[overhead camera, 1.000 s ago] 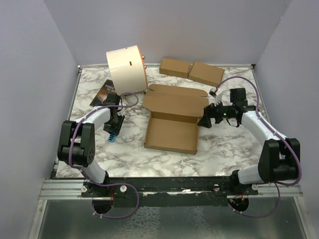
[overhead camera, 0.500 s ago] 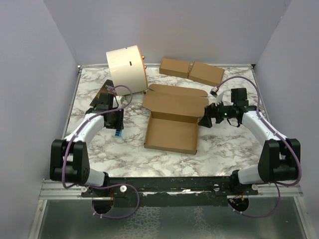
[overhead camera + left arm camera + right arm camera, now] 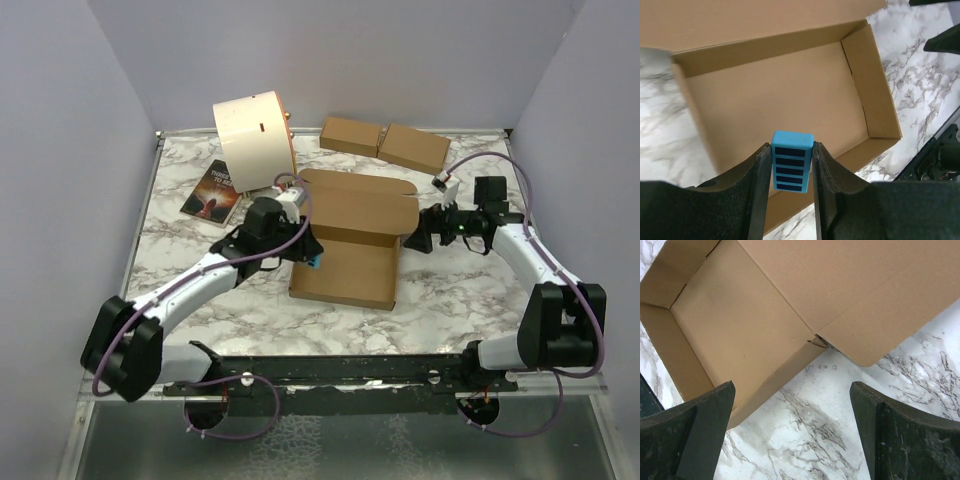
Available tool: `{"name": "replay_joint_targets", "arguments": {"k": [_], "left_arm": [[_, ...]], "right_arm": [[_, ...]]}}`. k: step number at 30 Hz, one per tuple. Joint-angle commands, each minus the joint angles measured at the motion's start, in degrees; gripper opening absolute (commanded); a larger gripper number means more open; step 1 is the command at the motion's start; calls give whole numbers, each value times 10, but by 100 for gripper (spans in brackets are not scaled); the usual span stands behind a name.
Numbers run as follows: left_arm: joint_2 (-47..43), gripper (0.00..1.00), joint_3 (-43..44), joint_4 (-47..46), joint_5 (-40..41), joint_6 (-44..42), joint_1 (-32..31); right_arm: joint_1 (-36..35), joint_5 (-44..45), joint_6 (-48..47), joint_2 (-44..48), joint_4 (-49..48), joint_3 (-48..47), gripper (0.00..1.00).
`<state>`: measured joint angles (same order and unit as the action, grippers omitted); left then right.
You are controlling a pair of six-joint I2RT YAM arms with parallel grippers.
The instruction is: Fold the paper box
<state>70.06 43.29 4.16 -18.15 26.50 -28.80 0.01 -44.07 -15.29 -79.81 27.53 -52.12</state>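
Note:
The paper box (image 3: 343, 272) lies open at the table's middle, its tray toward me and its lid flap (image 3: 355, 205) raised behind. My left gripper (image 3: 310, 254) hangs over the tray's left edge, shut on a small blue block (image 3: 315, 260). In the left wrist view the block (image 3: 792, 162), blue with dark stripes, sits between both fingers above the tray floor (image 3: 780, 95). My right gripper (image 3: 416, 240) stands open beside the box's right wall. The right wrist view shows bare marble between its fingertips (image 3: 791, 387) and the box corner (image 3: 740, 325) just ahead.
A cream drum (image 3: 253, 138) stands at the back left. Two small closed brown boxes (image 3: 352, 135) (image 3: 415, 146) lie side by side at the back. A dark book (image 3: 211, 190) lies left of the drum. Lavender walls enclose the marble table (image 3: 450, 290).
My left arm has swung from the table's left side to the box's left edge, carrying the blue block, and has uncovered the book. The right gripper has shifted only slightly.

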Motion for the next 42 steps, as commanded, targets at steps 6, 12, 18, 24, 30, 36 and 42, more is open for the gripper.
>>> {"name": "replay_joint_targets", "arguments": {"k": [6, 12, 18, 24, 30, 36, 42], "left_arm": [[199, 10, 136, -11, 190, 11, -149], [335, 12, 262, 99, 267, -26, -202], [412, 21, 339, 161, 287, -43, -225], [421, 36, 358, 169, 287, -44, -229], [388, 50, 350, 157, 282, -41, -229], [303, 54, 305, 114, 266, -47, -228], [142, 60, 178, 6, 260, -52, -195]], "right_arm": [[30, -36, 2, 18, 3, -5, 100], [33, -37, 2, 17, 2, -5, 100], [36, -38, 1, 18, 2, -4, 100], [37, -40, 2, 18, 3, -4, 100], [39, -44, 2, 18, 3, -5, 100], [44, -53, 5, 23, 2, -5, 100], [56, -96, 37, 29, -18, -23, 100]]}}
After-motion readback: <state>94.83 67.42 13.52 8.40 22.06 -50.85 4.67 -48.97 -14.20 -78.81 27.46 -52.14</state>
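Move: Inside the open box, the bare floor spot a little right of its middle lies about 12 cm to the right of the left hand, 2 cm ahead and some 12 cm below. From that hand, the box's right wall is about 23 cm right and 2 cm ahead, and the raised lid's middle some 16 cm ahead and 13 cm right. From the idle right hand, the spot is roughly 14 cm left, 2 cm back and 8 cm below. Carrying the blue block it already holds, the left hand swings about 13 cm right and 11 cm down into the open box, slightly forward, its fingers tipping some 30 degrees steeper. Down at the box floor it pauses, opens to let go of the block, then rises about 8 cm, easing left. ##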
